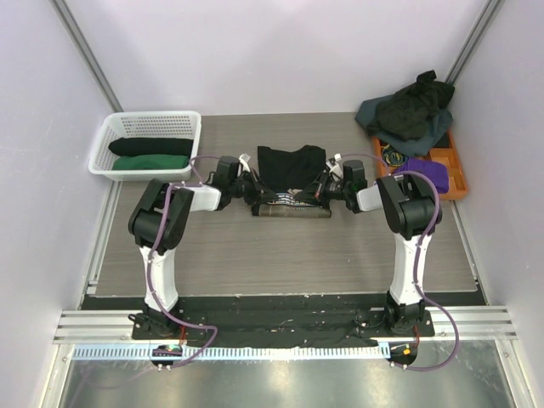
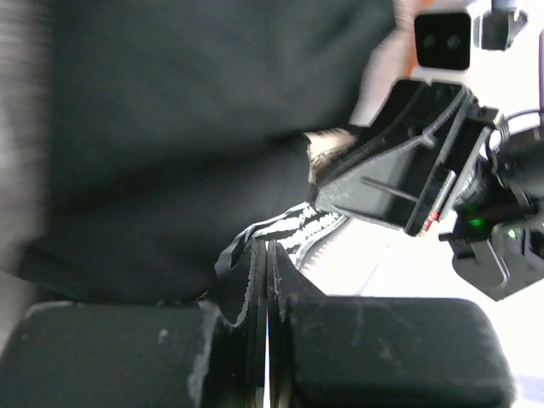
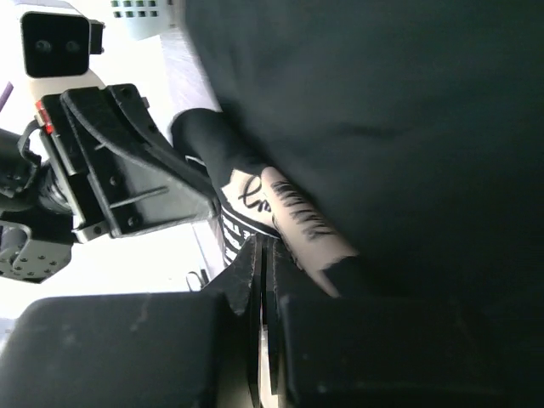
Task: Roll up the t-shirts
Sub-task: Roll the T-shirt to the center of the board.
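A black t-shirt (image 1: 291, 160) with white script lettering lies in the middle of the table, its near part rolled into a tube (image 1: 291, 208). My left gripper (image 1: 255, 194) is at the tube's left end and my right gripper (image 1: 328, 192) at its right end. In the left wrist view the jaws (image 2: 266, 246) are pressed together on the shirt's hem, with the black cloth (image 2: 170, 127) above. In the right wrist view the jaws (image 3: 262, 248) are pressed together at the rolled edge, beside the printed lettering (image 3: 293, 212) and black cloth (image 3: 382, 102).
A white lattice basket (image 1: 127, 127) at the back left holds a rolled black shirt (image 1: 150, 146) and a rolled green one (image 1: 151, 161). A pile of dark shirts (image 1: 412, 110) lies at the back right over an orange tray (image 1: 455, 174), with a purple item (image 1: 422, 172).
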`<action>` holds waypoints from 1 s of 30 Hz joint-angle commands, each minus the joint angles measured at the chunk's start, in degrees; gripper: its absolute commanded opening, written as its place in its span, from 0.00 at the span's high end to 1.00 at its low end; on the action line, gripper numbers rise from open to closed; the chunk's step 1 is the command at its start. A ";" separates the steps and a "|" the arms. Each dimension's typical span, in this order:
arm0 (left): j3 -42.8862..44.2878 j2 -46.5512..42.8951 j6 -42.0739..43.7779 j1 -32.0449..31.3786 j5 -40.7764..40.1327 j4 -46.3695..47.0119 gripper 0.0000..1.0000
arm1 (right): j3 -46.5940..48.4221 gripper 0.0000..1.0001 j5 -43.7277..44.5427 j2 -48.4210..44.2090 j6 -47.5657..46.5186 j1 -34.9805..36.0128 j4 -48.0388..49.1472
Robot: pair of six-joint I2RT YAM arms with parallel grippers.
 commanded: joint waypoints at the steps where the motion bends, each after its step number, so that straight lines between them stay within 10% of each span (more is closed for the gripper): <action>1: 1.55 3.25 2.84 0.68 -5.97 -2.27 1.00 | 0.84 0.99 -0.58 4.74 3.07 -0.19 4.39; 15: -0.30 -11.49 11.54 3.06 -17.05 -15.80 1.00 | 4.96 0.99 9.42 -11.50 -13.43 -0.80 -23.09; 20: -1.70 -17.21 16.81 1.05 -24.70 -22.74 0.97 | 3.48 0.65 16.73 -19.14 -19.33 -0.80 -33.92; 27: -5.48 -22.32 19.55 -0.63 -25.58 -23.80 0.69 | -1.10 0.59 28.15 -28.64 -24.87 -0.72 -41.65; 30: -5.75 -21.88 19.99 -0.63 -25.41 -23.72 0.64 | -2.59 0.41 34.30 -31.72 -26.98 -0.37 -44.38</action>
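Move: Under the two shut grippers lies the T-shirt's rolled part, side to side. Its middle is about 5 cm to the right of the left hand, 2 cm back and some 3 cm below; from the right hand it is about 3 cm left, 2 cm back and 2 cm down. The still unrolled part of the T-shirt lies flat beyond it, its middle roughly 10 cm ahead and 5 cm right of the left hand. Pressing the closed fingertips further down on the roll by 1–2 cm, both hands hold there briefly, then lift off it and part: left hand about 8 cm left, right hand about 7 cm right, each rising. Near the end they draw back towards the base, fingers tipping some 25 degrees steeper downward and opening partway over the roll's two end portions. ##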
